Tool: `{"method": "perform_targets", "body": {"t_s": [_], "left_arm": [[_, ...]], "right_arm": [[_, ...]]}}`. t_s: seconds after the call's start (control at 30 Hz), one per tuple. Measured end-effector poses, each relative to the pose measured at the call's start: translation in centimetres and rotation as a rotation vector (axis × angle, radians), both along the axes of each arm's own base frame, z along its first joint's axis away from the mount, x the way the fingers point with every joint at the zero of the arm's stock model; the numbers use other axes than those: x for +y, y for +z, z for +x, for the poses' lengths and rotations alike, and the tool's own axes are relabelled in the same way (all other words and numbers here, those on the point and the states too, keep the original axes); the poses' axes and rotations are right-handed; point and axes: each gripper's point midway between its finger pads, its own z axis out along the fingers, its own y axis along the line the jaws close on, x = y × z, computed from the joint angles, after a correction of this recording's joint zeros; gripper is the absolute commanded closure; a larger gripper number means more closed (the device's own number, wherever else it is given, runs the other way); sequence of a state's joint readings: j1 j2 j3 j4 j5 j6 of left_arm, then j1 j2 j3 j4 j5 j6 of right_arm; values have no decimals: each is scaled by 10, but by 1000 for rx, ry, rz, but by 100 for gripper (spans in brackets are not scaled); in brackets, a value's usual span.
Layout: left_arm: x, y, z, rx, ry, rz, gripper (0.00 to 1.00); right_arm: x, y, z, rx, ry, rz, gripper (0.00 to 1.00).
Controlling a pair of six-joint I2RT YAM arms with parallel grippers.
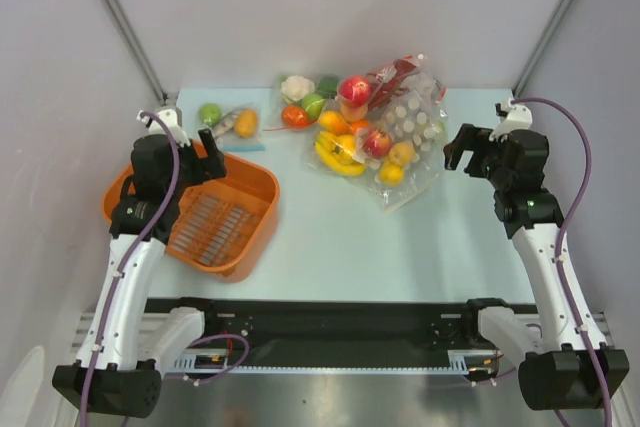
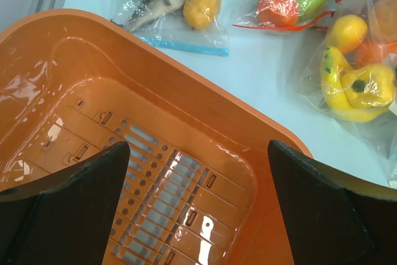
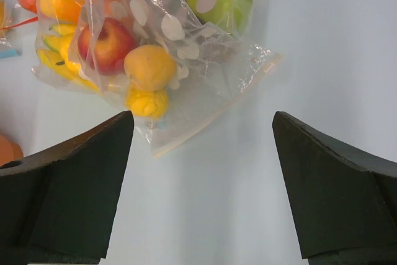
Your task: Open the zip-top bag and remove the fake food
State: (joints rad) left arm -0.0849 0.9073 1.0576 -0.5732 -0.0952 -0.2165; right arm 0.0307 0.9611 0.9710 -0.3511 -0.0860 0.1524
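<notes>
The zip-top bag [image 1: 410, 132], clear crinkly plastic with pale dots, lies at the back middle of the table. Through it I see the fake food: a red apple [image 1: 377, 142], a peach-orange fruit [image 1: 401, 154] and a dark-red lobster [image 1: 396, 71]. In the right wrist view the bag [image 3: 198, 72] holds the apple [image 3: 108, 44] and the peach-orange fruit [image 3: 149, 66]. My right gripper [image 1: 460, 152] [image 3: 201, 119] hovers open just right of the bag, touching nothing. My left gripper [image 1: 210, 144] [image 2: 198, 147] is open and empty over the orange basket [image 1: 255, 182].
The orange basket [image 2: 186, 91] fills the left front. A blue-zip bag [image 2: 177, 10] with a green apple and an orange fruit lies behind it. Bananas [image 1: 338, 155], a cauliflower [image 1: 296, 87] and green fruits [image 1: 314, 105] crowd the dotted bag's left side.
</notes>
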Motion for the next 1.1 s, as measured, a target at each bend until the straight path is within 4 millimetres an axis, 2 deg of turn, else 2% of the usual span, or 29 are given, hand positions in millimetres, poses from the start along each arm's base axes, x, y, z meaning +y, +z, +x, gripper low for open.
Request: {"method": "perform_targets", "body": {"t_s": [0.17, 0.3, 0.5, 0.6, 0.7, 0.8, 0.9, 1.1], "left_arm": [[1, 1, 0, -5, 7, 2, 0], [0, 5, 2, -21, 0, -2, 0], [-14, 15, 16, -69, -62, -30, 0], [-30, 19, 32, -78, -118, -31, 0], [-51, 22, 50, -77, -182, -37, 0], [-71, 21, 66, -83, -252, -59, 0], [-82, 20, 71, -86, -296, -79, 0], [-88, 22, 70, -95, -328, -91, 0]], "right_arm": [[0, 8, 4, -17, 2, -5, 0], [2, 22, 24, -38, 15, -14, 0], [14, 60, 78, -104, 79, -1, 0], [27, 79, 115, -139, 137, 14, 0], [45, 84, 157, -155, 218, 31, 0], [64, 73, 193, -145, 304, 47, 0], [79, 56, 226, -127, 380, 62, 0], [98, 5, 266, -65, 474, 95, 0]]}}
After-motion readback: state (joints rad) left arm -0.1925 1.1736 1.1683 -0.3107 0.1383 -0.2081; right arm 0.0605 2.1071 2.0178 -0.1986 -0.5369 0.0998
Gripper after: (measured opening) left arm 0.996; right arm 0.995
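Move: From the right gripper the red lobster in the red-zipped bag lies about 32 cm ahead, 16 cm to its left and 11 cm below. At the same height the pomegranate lies some 27 cm ahead and 24 cm left; the apple is 17 cm ahead, 17 cm left, 18 cm below. From the left gripper the lobster is roughly 33 cm ahead, 40 cm right, 12 cm lower; the yellow pepper, 16 cm ahead, 28 cm right, 22 cm lower. Swing the open right gripper about 27 cm forward and 10 cm left to the lobster end of the red-zipped bag, arching some 8 cm up over the near fruit and then back down, while turning it nearly 30 degrees counter-clockwise. Meanwhile bring the open left gripper right and forward, from over the orange bin towards the bags, turning clockwise. ##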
